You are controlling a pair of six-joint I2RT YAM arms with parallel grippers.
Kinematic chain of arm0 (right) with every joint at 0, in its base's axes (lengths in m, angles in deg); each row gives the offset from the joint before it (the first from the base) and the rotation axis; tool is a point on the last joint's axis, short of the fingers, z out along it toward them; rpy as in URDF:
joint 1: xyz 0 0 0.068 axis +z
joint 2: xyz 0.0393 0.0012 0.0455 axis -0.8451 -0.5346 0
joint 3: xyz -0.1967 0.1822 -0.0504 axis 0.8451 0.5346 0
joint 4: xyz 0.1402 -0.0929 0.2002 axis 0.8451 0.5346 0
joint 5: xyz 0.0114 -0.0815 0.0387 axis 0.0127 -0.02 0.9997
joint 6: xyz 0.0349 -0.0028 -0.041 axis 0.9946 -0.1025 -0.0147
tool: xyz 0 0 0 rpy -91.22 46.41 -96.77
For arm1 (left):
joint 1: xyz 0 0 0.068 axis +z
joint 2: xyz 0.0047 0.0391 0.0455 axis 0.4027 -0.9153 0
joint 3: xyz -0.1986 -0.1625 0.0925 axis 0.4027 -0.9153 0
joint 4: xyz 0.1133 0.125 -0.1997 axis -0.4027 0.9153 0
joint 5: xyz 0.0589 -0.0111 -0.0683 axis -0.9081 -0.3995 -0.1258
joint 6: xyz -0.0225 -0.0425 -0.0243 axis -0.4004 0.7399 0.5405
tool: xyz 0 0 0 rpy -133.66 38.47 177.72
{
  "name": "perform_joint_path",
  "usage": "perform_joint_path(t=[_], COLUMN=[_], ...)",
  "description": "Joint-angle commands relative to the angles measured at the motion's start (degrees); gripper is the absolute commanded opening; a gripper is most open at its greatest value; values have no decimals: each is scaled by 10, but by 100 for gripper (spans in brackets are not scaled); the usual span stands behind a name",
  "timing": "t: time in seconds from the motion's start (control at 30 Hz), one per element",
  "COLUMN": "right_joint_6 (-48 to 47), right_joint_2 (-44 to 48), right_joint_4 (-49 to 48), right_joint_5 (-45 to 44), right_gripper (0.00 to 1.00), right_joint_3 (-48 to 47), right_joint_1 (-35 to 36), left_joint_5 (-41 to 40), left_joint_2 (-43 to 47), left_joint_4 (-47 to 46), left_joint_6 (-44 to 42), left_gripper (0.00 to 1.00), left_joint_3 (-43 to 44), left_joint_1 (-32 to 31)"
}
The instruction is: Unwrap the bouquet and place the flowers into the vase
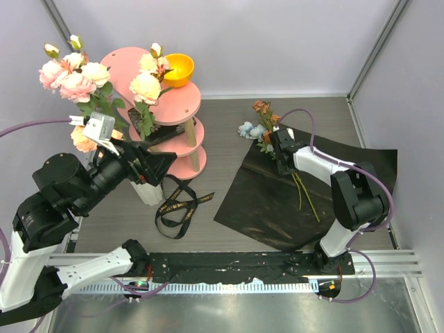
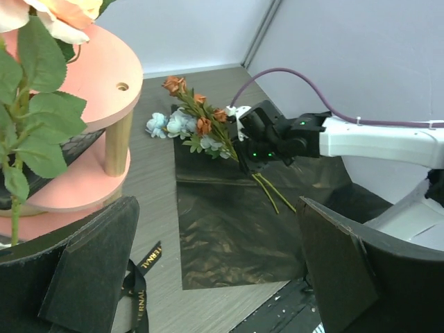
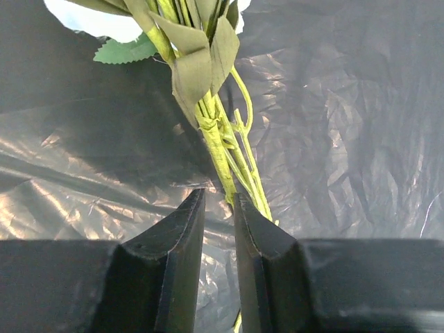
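Note:
The bouquet lies undone: its black wrapping sheet (image 1: 277, 201) is spread flat on the table, with a small bunch of flowers (image 1: 258, 129) in blue and brown at its far edge. My right gripper (image 1: 279, 154) is down on the green stems (image 3: 216, 149), and its jaws are drawn narrow around them (image 3: 219, 198). The white vase (image 1: 148, 192) stands at the left, holding several pink and cream flowers (image 1: 78, 80). My left gripper (image 1: 156, 164) hovers just above the vase, open and empty (image 2: 216, 208).
A pink tiered shelf (image 1: 170, 104) stands behind the vase with an orange bowl (image 1: 178, 69) on top. The loose black ribbon (image 1: 177, 205) lies between the vase and the sheet. Walls close the left, back and right sides.

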Motion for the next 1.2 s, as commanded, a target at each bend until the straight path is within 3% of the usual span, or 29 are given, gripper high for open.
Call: perform_joint_path(t=[0.0, 0.47, 0.7, 0.8, 0.87, 1.0, 1.17], right_joint_6=[-9, -23, -31, -32, -32, -19, -7], right_joint_2=[-13, -32, -38, -34, -25, 38, 194], right_joint_4=[-34, -49, -61, -57, -51, -49, -81], right_joint_5=[-29, -67, -49, -54, -62, -85, -56], right_gripper=[29, 28, 20, 13, 3, 1, 1], right_joint_3=[2, -2, -6, -15, -20, -18, -6], right_joint_1=[-1, -2, -1, -1, 0, 11, 36], left_joint_5=[40, 42, 51, 52, 51, 66, 122], left_joint_2=[-1, 3, 1, -1, -5, -21, -36], left_joint_4=[-18, -12, -5, -4, -4, -10, -61], left_joint_6=[8, 8, 10, 10, 10, 15, 35], left_gripper=[100, 100, 100, 100, 100, 100, 100], left_joint_3=[4, 2, 10, 11, 12, 18, 1], left_joint_1=[1, 1, 1, 1, 1, 1, 1])
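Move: Right at the tips of the right hand's partly closed fingers lies the stem of the orange flower; the spot to grip is about 1 cm ahead, 1 cm to the right and 1 cm lower. Its orange blossoms lie some 25 cm ahead and 9 cm left of the hand, the blue flowers' blossoms about 19 cm ahead and 13 cm left, both near hand height. From the left hand, that stem spot is roughly 19 cm ahead, 38 cm right and 42 cm below. Easing about 1 cm each down, forward and to the right over the black sheet, the right hand settles on the orange flower's stem, closes its partly open fingers and pinches it, then rises some 5 cm, fingertips swinging forward and up by nearly 10 degrees. The left hand, open and empty, drifts about 2.5 cm, mostly right. ##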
